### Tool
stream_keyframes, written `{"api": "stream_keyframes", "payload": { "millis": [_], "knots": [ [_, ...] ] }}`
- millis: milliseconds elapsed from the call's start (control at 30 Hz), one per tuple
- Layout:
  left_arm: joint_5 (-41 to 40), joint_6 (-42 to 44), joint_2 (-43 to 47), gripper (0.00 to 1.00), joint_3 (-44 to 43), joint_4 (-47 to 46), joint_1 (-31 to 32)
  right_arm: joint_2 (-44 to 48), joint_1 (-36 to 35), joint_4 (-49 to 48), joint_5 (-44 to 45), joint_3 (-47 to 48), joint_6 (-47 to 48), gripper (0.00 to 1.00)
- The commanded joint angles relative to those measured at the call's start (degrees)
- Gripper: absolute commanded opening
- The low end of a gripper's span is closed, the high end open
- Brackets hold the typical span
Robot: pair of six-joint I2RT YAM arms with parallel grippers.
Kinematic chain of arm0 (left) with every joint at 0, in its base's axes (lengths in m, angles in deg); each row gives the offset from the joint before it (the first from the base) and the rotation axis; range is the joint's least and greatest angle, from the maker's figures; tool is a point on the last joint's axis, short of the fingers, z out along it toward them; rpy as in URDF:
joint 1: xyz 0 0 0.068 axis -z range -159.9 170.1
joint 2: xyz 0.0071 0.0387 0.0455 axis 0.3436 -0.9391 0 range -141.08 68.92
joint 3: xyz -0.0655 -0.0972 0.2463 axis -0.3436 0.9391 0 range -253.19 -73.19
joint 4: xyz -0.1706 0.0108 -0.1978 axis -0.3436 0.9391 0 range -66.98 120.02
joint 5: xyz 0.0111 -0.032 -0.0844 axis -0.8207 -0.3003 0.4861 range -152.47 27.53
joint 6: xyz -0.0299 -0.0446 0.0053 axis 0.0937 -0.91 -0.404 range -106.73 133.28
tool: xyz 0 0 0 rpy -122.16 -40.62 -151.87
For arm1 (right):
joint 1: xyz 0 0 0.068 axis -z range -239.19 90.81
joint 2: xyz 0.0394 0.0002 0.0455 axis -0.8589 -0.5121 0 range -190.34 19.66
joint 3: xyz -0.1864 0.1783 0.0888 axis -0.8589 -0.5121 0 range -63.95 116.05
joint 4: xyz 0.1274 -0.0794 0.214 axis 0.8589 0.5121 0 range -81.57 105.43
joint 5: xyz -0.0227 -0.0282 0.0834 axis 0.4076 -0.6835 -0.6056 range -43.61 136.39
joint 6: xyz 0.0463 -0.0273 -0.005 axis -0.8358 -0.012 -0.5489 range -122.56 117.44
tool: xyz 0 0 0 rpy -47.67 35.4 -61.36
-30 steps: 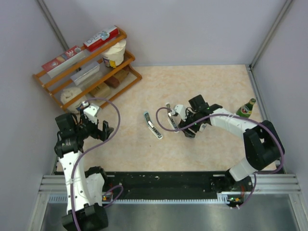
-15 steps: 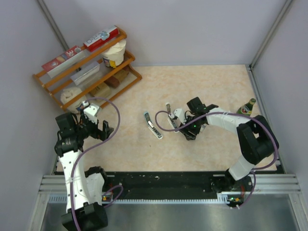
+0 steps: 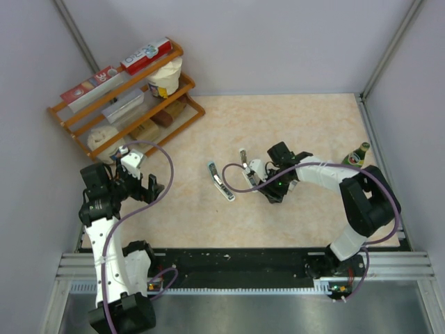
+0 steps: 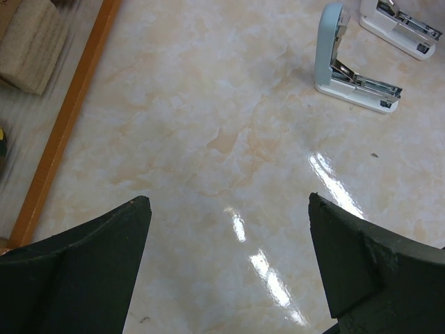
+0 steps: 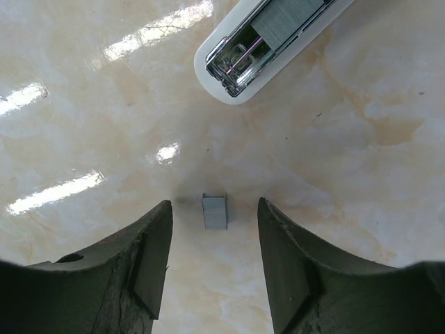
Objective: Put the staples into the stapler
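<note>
A tiny grey strip of staples (image 5: 214,211) lies flat on the marble tabletop, right between the fingertips of my right gripper (image 5: 214,206). The jaws are open, with a gap on each side of the strip. Just beyond it lies a white stapler (image 5: 268,42) with its metal magazine exposed. In the top view the right gripper (image 3: 268,186) sits low beside that white stapler (image 3: 245,163). A pale blue stapler (image 3: 220,181) stands hinged open to its left, and both the blue one (image 4: 348,62) and the white one (image 4: 400,21) show in the left wrist view. My left gripper (image 4: 226,205) hangs wide open over bare table.
A wooden shelf (image 3: 125,97) with boxes and a cup stands at the back left; its orange rail (image 4: 69,118) shows near my left gripper. A green bottle (image 3: 357,156) stands by the right wall. Grey walls enclose the table on three sides.
My right gripper has shifted slightly lower, and its jaws have narrowed around the staples. The left arm has stayed still.
</note>
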Motion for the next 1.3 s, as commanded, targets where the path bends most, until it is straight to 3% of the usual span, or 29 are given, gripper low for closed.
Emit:
{"api": "stream_keyframes", "payload": {
  "millis": [0,467,567,1267],
  "knots": [
    [0.34,0.61,-0.10,0.99,0.55,-1.53,-0.26,-1.59,-1.32,-0.16,0.76,0.39,0.75,0.52],
    [0.08,0.70,-0.45,0.99,0.37,-1.53,-0.34,-3.17,-3.16,-0.95,0.76,0.39,0.57,0.41],
    [0.17,0.70,-0.36,0.99,0.38,-1.53,-0.26,-3.34,-3.16,-0.87,0.41,0.39,0.48,0.31],
    [0.25,0.79,-0.80,0.99,0.37,-1.44,-0.26,-2.46,-3.16,-0.08,1.11,-0.05,1.54,0.27]
  ]
}}
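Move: The small staple strip lies on the table almost between the right gripper's fingers, about 1 cm left of the hand point, level with it fore-and-aft and some 1 cm below. The white stapler's middle is roughly 7 cm ahead and 8 cm left, the blue stapler some 4 cm ahead and 16 cm left, and the staple pack about 3 cm ahead and 5 cm right. From the left gripper the strip lies about 32 cm right, 2 cm ahead and 18 cm below. Keep the right gripper low and pointing down over the staple strip. Ease it about 1 cm to the left and forward, at nearly constant height, while narrowing the fingers from half open to a bit over a quarter. Bring the rear finger right up beside the strip, then hold there with a gap still left on the forward finger's side. ##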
